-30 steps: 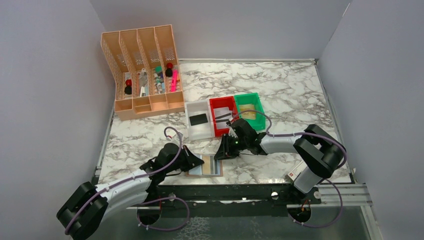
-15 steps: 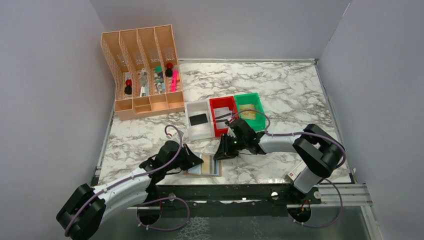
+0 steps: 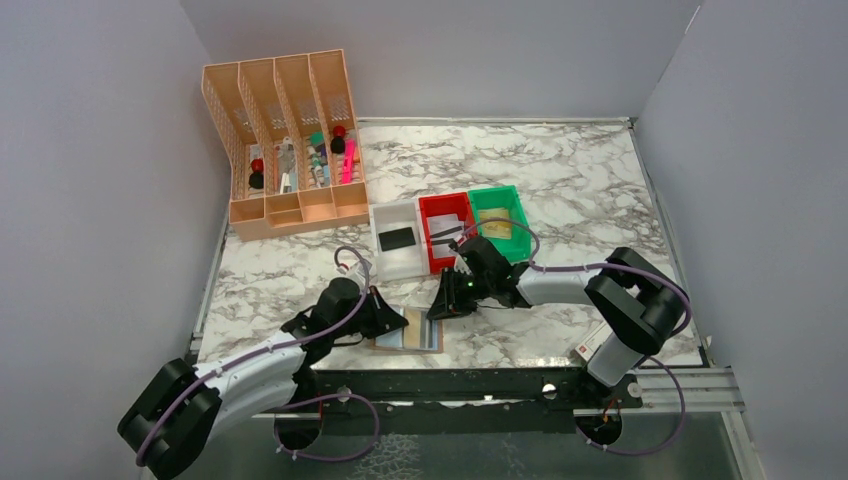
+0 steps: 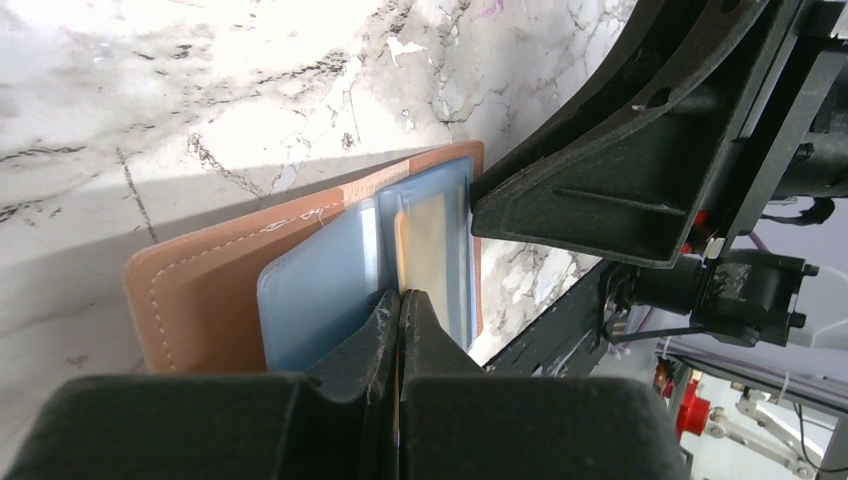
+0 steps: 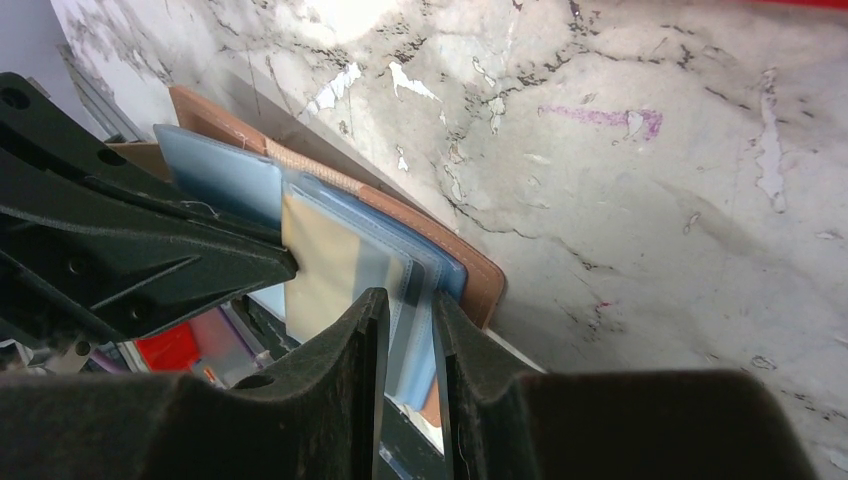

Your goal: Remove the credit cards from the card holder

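The brown card holder lies open near the table's front edge, its blue-grey inner faces up. It also shows in the left wrist view and the right wrist view. A tan credit card sits in a clear sleeve that is lifted off the holder. My left gripper is shut, pinching the card holder's inner flap at the card's edge. My right gripper has its jaws a narrow gap apart, straddling the sleeve's edge. A dark card and a tan card lie in bins.
A white bin, a red bin and a green bin stand in a row just behind the grippers. A peach desk organiser with pens stands at the back left. The two grippers nearly touch over the card holder.
My left gripper has edged slightly up with the flap. The inner sleeve stands a little higher. My right gripper has barely moved.
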You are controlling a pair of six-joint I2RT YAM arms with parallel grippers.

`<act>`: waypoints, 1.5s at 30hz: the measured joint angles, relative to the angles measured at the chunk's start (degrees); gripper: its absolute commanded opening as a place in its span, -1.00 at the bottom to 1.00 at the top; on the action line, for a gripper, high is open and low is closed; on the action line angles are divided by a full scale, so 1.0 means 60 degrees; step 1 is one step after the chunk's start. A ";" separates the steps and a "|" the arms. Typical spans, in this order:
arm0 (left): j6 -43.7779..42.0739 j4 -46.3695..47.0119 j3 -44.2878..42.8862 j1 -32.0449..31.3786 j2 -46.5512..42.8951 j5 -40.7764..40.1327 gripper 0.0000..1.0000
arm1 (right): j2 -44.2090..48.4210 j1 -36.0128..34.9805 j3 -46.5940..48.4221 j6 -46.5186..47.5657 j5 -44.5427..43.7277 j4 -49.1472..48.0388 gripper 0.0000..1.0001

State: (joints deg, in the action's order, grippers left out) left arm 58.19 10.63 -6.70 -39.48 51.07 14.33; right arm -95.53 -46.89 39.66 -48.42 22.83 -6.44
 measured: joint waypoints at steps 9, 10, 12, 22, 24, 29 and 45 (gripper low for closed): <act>-0.0353 0.0321 0.0004 0.0331 0.0189 0.0681 -1.00 | -0.0029 0.0004 0.0007 0.0004 0.0029 0.0011 -0.41; -0.0361 0.0321 0.0004 0.0408 0.0157 0.0776 -1.00 | -0.0033 0.0004 0.0007 0.0004 0.0029 0.0007 -0.41; -0.0368 0.0310 0.0004 0.0583 0.0029 0.0962 -1.00 | -0.0036 0.0004 0.0007 0.0004 0.0033 0.0011 -0.41; -0.0510 0.0124 0.0000 0.1435 -0.0528 0.1752 -1.00 | -0.0091 -0.0004 0.0062 0.0004 0.0033 -0.0015 -0.41; -0.0543 0.0091 0.0000 0.1508 -0.0528 0.1865 -1.00 | -0.0087 -0.0004 0.0062 0.0004 0.0033 -0.0015 -0.41; -0.0692 -0.0138 0.0000 0.1588 -0.0525 0.1967 -0.77 | -0.0091 -0.0004 0.0062 0.0004 0.0033 -0.0015 -0.41; -0.1548 -0.0903 -0.0521 0.1632 0.0812 0.1967 -0.16 | 0.0117 -0.0004 0.0102 0.0641 0.0248 0.0164 -0.33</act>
State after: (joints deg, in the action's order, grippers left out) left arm 48.90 5.21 -9.82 -29.69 55.94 26.13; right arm -94.83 -46.92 40.27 -44.58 24.32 -5.45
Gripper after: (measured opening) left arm 0.420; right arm 0.333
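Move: The left hand's shut fingertips are at the left long edge of the yellow card in its clear sleeve; the card's middle is about 2 cm to their right, 1 cm back and 1 cm lower. The empty-looking blue sleeve centres some 3 cm left of that hand and 1 cm back, and the red bin some 19 cm ahead and 9 cm right. From the right hand, at the holder's right side, the yellow card lies about 4 cm left and 2 cm back. The left fingers, still shut at the yellow card's left edge, come free of it by rising about 2 cm with a slight forward drift. The hand then sinks about 3 cm while easing left and a little back, and opens to under half its range, the parted tips straddling the fold left of the card. The right hand keeps its open fingers at the sleeve's right edge, nearly still. ##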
